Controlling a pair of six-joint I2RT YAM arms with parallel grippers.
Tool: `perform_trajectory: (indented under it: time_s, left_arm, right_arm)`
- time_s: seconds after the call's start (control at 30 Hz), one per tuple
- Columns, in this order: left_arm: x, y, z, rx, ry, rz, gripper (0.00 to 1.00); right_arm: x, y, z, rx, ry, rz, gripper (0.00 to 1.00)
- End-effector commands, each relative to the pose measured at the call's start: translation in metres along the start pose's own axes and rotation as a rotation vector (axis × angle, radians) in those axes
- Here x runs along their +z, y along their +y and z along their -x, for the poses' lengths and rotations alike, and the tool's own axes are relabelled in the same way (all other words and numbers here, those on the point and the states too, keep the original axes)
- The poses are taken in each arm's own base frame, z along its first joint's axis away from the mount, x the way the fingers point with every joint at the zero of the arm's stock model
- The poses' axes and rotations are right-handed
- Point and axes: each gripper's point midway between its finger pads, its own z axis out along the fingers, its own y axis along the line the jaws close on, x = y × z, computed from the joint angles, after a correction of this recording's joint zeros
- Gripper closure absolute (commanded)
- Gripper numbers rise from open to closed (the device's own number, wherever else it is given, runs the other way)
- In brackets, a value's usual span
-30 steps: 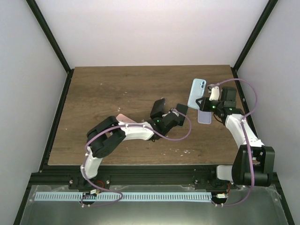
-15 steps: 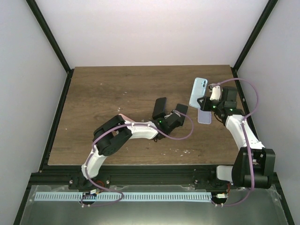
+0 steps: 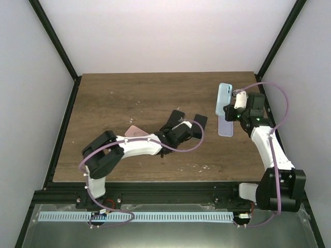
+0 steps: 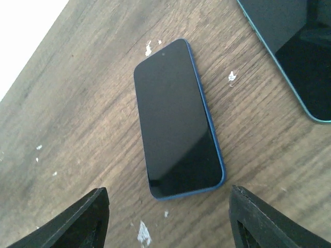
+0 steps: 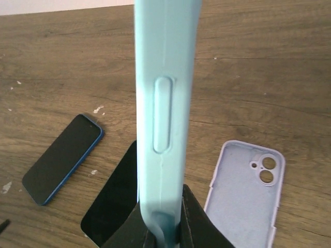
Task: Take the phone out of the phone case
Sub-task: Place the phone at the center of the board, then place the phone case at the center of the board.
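My right gripper is shut on the lower end of a light blue phone case, which it holds upright above the table's right side. The case is edge-on, so whether a phone sits inside it is hidden. A blue-edged phone lies screen up on the wood. Just short of the phone's near end, my left gripper stands open, holding nothing. A second dark phone with a teal edge lies beside it.
An empty lavender case lies face up on the table under the right gripper. Something pink shows beneath the left arm. White flecks dot the wooden table. Black frame posts stand at the corners.
My left gripper has opened and let go of the blue-edged phone, which now lies flat on the table. The right gripper has turned the light blue case more edge-on and shifted slightly right.
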Motion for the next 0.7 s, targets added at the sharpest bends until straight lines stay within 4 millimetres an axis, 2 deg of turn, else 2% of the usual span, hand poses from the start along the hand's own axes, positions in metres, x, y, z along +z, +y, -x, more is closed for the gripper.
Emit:
perform_trajectory:
  time_s: [0.0,0.03,0.13,0.27,0.3,0.33,0.47,0.67]
  left_arm:
    - [-0.020,-0.003,-0.005,-0.147,-0.011,-0.100,0.35]
    - [-0.025,-0.002,-0.007,-0.170,-0.014,-0.121,0.35]
    - [-0.043,0.000,-0.010,-0.263,-0.033,-0.188,0.33]
    - [-0.065,-0.001,-0.015,-0.375,-0.056,-0.291,0.31]
    - [-0.069,0.001,-0.018,-0.404,-0.056,-0.296,0.21]
    - [-0.073,0.004,-0.023,-0.436,-0.049,-0.290,0.17]
    - [-0.087,0.008,-0.041,-0.515,-0.039,-0.319,0.15]
    - [-0.103,0.011,-0.051,-0.570,-0.061,-0.378,0.16]
  right_arm:
    - [-0.020,-0.009,0.023,-0.122,-0.027,-0.083,0.99]
    - [-0.022,-0.010,0.026,-0.154,-0.011,-0.088,0.99]
    - [-0.021,-0.019,0.017,-0.204,0.078,-0.103,0.99]
    - [-0.024,-0.048,0.004,-0.168,0.163,-0.091,0.99]
    - [-0.024,-0.057,-0.002,-0.160,0.195,-0.091,0.99]
    - [-0.023,-0.065,-0.008,-0.156,0.230,-0.093,0.99]
    - [-0.027,-0.095,-0.040,-0.152,0.361,-0.123,0.99]
    - [-0.032,-0.141,-0.082,-0.099,0.504,-0.167,0.99]
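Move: For the empty left hand, the pink phone lies about 19 cm to its left and 1 cm nearer the base; the blue-edged phone, already laid flat, is 8 cm ahead and 1 cm right, and the green-edged phone 5 cm ahead and 15 cm right, all some 4 cm lower. The right hand, holding the light-blue case, has bare board 16 cm right and 3 cm back; the lavender case is 5 cm right, level with it, and the green-edged phone 11 cm left, 1 cm back, all roughly 14 cm below. Backing away from the blue-edged phone, the left hand draws about 9 cm towards the base and 5 cm left, rising a little, towards the pink phone, rolling some 30 degrees left side down as its fingers open wider. The right hand keeps its grip on the light-blue case, rises slightly, then swings right past the lavender case and sinks, tipping downward. ##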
